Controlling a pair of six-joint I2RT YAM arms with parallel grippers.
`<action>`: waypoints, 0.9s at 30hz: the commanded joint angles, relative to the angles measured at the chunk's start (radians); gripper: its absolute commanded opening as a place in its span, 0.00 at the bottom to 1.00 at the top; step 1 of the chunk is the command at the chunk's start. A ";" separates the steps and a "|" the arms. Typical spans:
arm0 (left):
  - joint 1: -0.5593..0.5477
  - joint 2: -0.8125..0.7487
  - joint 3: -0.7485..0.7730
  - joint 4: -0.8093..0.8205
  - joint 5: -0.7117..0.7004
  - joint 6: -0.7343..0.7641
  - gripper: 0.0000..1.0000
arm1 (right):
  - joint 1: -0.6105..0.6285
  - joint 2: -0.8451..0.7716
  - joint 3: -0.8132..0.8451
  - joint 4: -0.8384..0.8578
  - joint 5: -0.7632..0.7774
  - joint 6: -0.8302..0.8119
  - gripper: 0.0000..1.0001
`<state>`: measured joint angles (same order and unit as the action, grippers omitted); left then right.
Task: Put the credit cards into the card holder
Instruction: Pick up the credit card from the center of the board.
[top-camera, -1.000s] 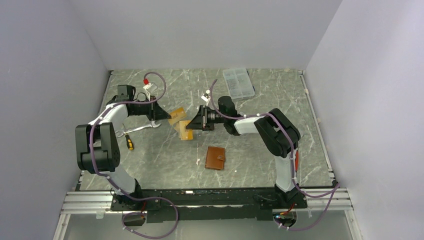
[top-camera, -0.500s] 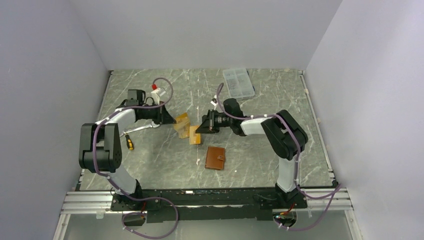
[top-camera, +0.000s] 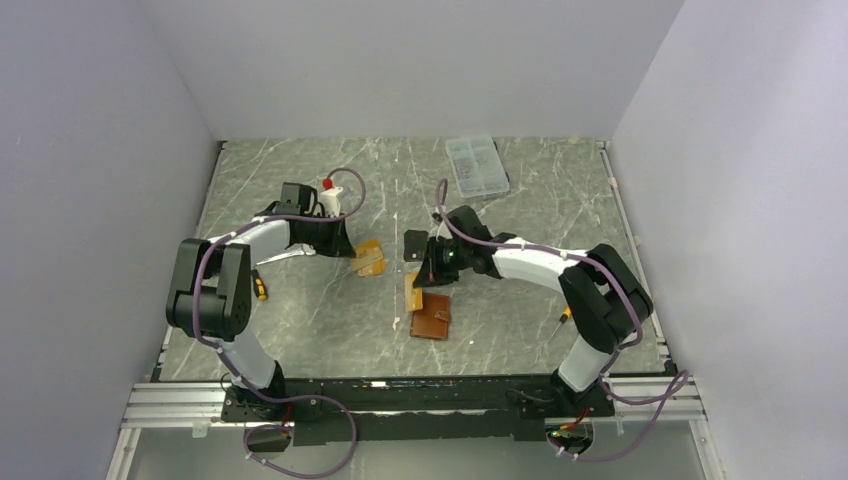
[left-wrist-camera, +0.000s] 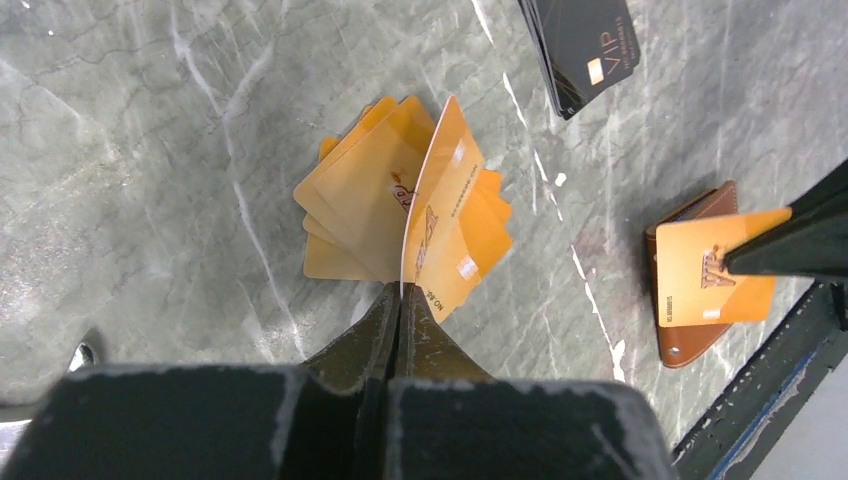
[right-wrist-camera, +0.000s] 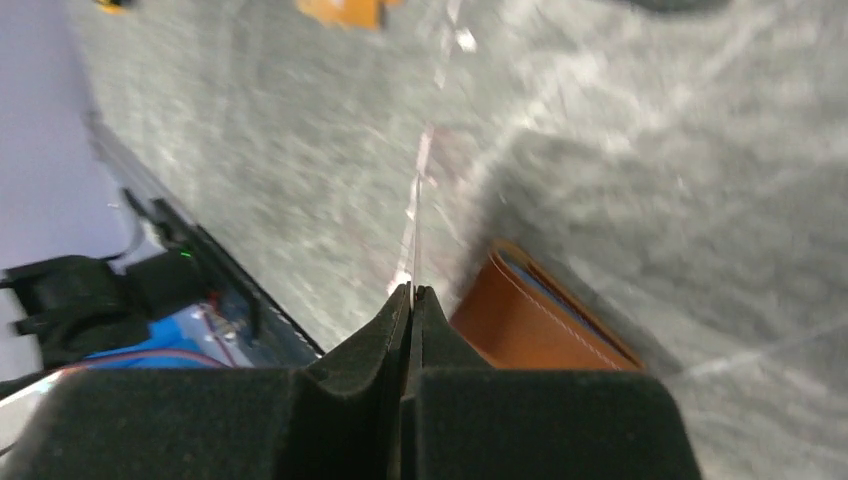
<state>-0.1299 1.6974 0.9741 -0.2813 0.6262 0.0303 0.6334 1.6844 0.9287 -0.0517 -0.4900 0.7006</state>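
Several orange-tan credit cards (left-wrist-camera: 350, 205) lie fanned on the table. One orange card (left-wrist-camera: 445, 185) stands on edge above them, with my left gripper (left-wrist-camera: 398, 290) shut on its upper edge. In the top view that left gripper (top-camera: 347, 249) is beside the pile (top-camera: 369, 259). My right gripper (top-camera: 427, 279) is shut on another orange card (top-camera: 413, 293), held just over the far edge of the brown card holder (top-camera: 433, 320). The right wrist view shows this card edge-on (right-wrist-camera: 415, 235) next to the holder (right-wrist-camera: 535, 325). Black credit cards (left-wrist-camera: 585, 40) lie behind it.
A clear compartment box (top-camera: 477, 165) sits at the back right. A yellow-handled screwdriver (top-camera: 259, 288) lies by the left arm, with a metal tool (top-camera: 285, 256) near it. A small orange tool (top-camera: 565, 313) lies under the right arm. The table's near rail (top-camera: 420, 385) is close to the holder.
My right gripper carried its orange card rightward and nearer, to the card holder. My left gripper moved right with its card to the orange pile. The black card is now uncovered.
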 joint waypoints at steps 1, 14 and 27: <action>-0.028 0.025 0.011 -0.035 -0.110 -0.008 0.00 | 0.066 -0.055 0.042 -0.281 0.204 -0.033 0.00; -0.042 -0.054 0.086 -0.153 -0.181 0.026 0.41 | 0.147 -0.130 0.090 -0.489 0.373 0.010 0.00; -0.082 -0.219 0.158 -0.263 -0.114 0.162 0.70 | 0.177 -0.117 0.159 -0.670 0.501 -0.034 0.00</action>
<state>-0.1776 1.5459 1.0851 -0.4934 0.4675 0.1211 0.7971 1.5669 1.0359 -0.5961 -0.0971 0.6910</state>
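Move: The left hand, a card pinched in its fingers, has the orange card pile about 4 cm to its right, 1 cm back and 5 cm below. The black card stack lies some 15 cm right and 2 cm ahead. From the right hand, also holding a card, the card holder is about 7 cm back, 3 cm right and 6 cm below; the orange pile is 12 cm left and 6 cm ahead, the black stack 10 cm ahead and 1 cm left. Down a little over the orange pile, the left hand sinks about 1.5 cm, opens wide to let go of its card, then climbs some 7 cm clear. The right hand sweeps back and to its right about 5 cm each way, over the card holder, dipping then partly rising, and tips its fingers some 25 degrees steeper while keeping its card pinched. ##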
